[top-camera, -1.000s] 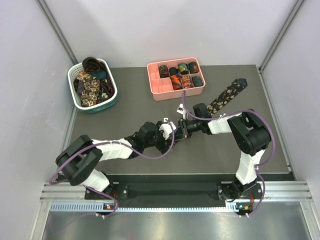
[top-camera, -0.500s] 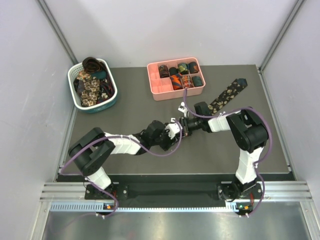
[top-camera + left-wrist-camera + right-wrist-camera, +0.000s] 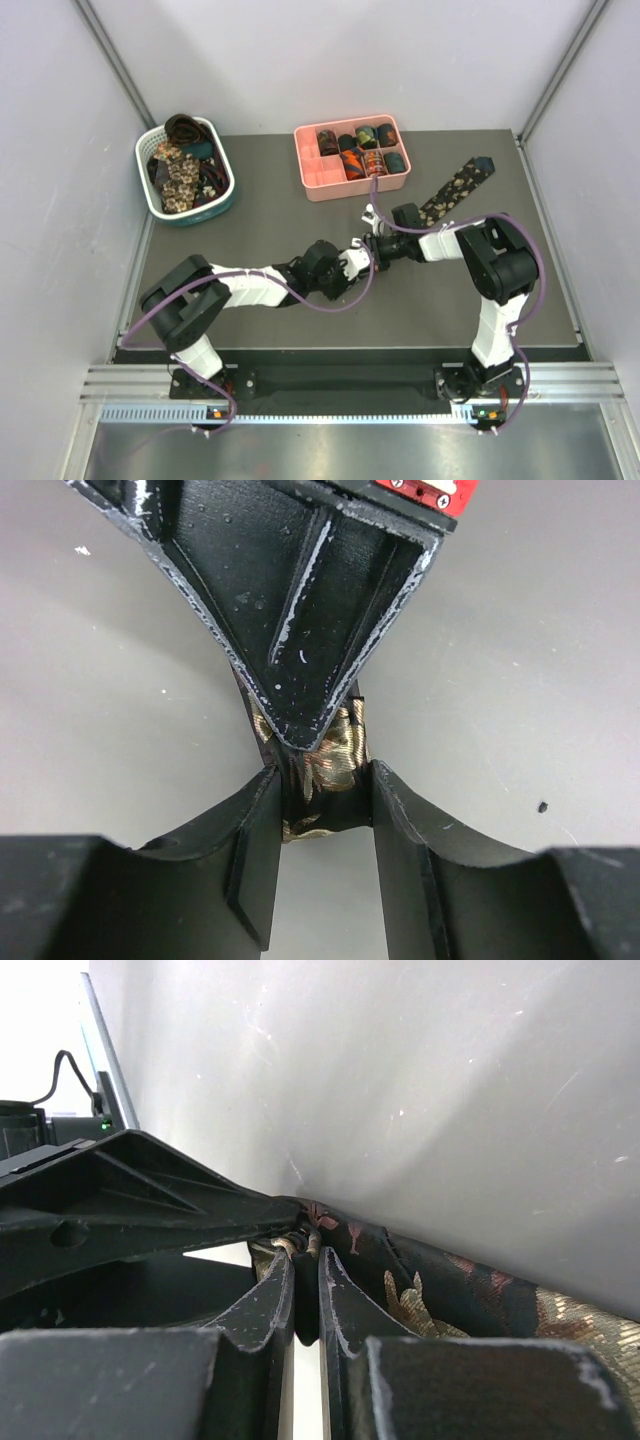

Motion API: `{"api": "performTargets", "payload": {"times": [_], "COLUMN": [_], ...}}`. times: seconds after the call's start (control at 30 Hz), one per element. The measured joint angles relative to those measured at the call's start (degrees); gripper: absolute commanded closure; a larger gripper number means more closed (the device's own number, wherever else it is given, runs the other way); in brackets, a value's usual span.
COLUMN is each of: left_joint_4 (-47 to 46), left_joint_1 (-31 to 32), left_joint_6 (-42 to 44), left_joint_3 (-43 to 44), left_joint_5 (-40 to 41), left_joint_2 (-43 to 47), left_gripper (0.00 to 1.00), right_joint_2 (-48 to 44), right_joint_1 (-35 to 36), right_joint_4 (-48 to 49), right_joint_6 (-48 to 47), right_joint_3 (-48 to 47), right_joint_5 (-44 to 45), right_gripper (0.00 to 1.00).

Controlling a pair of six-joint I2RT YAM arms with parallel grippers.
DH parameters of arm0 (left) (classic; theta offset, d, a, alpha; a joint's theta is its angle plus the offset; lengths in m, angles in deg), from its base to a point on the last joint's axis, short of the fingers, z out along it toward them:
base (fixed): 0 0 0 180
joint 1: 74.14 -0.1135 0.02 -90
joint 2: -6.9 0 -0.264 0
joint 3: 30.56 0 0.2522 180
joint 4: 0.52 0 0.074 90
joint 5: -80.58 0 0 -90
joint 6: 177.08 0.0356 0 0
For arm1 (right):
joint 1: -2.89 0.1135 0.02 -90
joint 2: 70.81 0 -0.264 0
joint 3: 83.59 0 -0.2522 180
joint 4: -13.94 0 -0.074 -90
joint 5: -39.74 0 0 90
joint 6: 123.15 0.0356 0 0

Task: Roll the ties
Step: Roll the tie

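Observation:
A dark tie with beige floral print [image 3: 455,188] lies slanted at the back right of the table, and its near end runs under my right arm. My right gripper [image 3: 377,250] [image 3: 305,1260] is shut on a thin fold of that tie [image 3: 450,1290]. The rolled end forms a small coil [image 3: 335,760] at its tip. My left gripper [image 3: 361,260] [image 3: 323,775] meets it head-on, and both jaws press the sides of the coil. The right gripper's black finger [image 3: 300,610] comes down from the top of the left wrist view. Several rolled ties [image 3: 365,160] sit in the pink tray.
The pink divided tray [image 3: 300,160] stands at the back centre; its near-left compartments hold nothing. A white-and-teal basket [image 3: 228,172] at the back left holds several loose ties. Both arms meet at mid-table, forearms lying low across it.
My left arm has reached right to meet the right gripper, and its jaws have narrowed onto the coil. The right gripper stays shut on the tie, nearly in place.

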Motion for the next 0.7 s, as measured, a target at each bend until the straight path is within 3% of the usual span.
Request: {"api": "performTargets", "payload": {"times": [0.33, 0.7], "left_joint_4": [4.57, 6.05], "left_joint_1": [0.11, 0.46], "left_joint_6": [-2.12, -4.92], "left_joint_3": [2.32, 2.38], "left_joint_5": [0.74, 1.42], "left_joint_2": [-0.02, -0.13], "left_gripper": [0.53, 0.27], "right_joint_2": [-0.22, -2.16], "right_joint_1": [0.04, 0.13], "right_joint_4": [-2.34, -1.73], "right_joint_6": [-1.25, -1.60], "right_joint_3": [-0.92, 0.33], "right_joint_5": [1.70, 4.96], "right_gripper": [0.92, 0.92]}}
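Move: The tie's rolled end sits between the left hand's fingers, its middle hardly 1 cm right of and below that hand; from the right hand, which pinches the roll from the other side, it lies about 1 cm left and 1 cm below. The unrolled tail's middle lies some 18 cm ahead and 22 cm right of the left hand. The pink box stands about 26 cm ahead of the left hand and 2 cm to its left. The left fingers let go of the tie's roll, first holding their gap, then spreading clear on both sides while that hand stays nearly in place, easing back by about half a centimetre. The right fingers keep their pinch on the roll and creep about 1 cm forward and slightly right, towards the tail, the wrist turning some 5 degrees. ##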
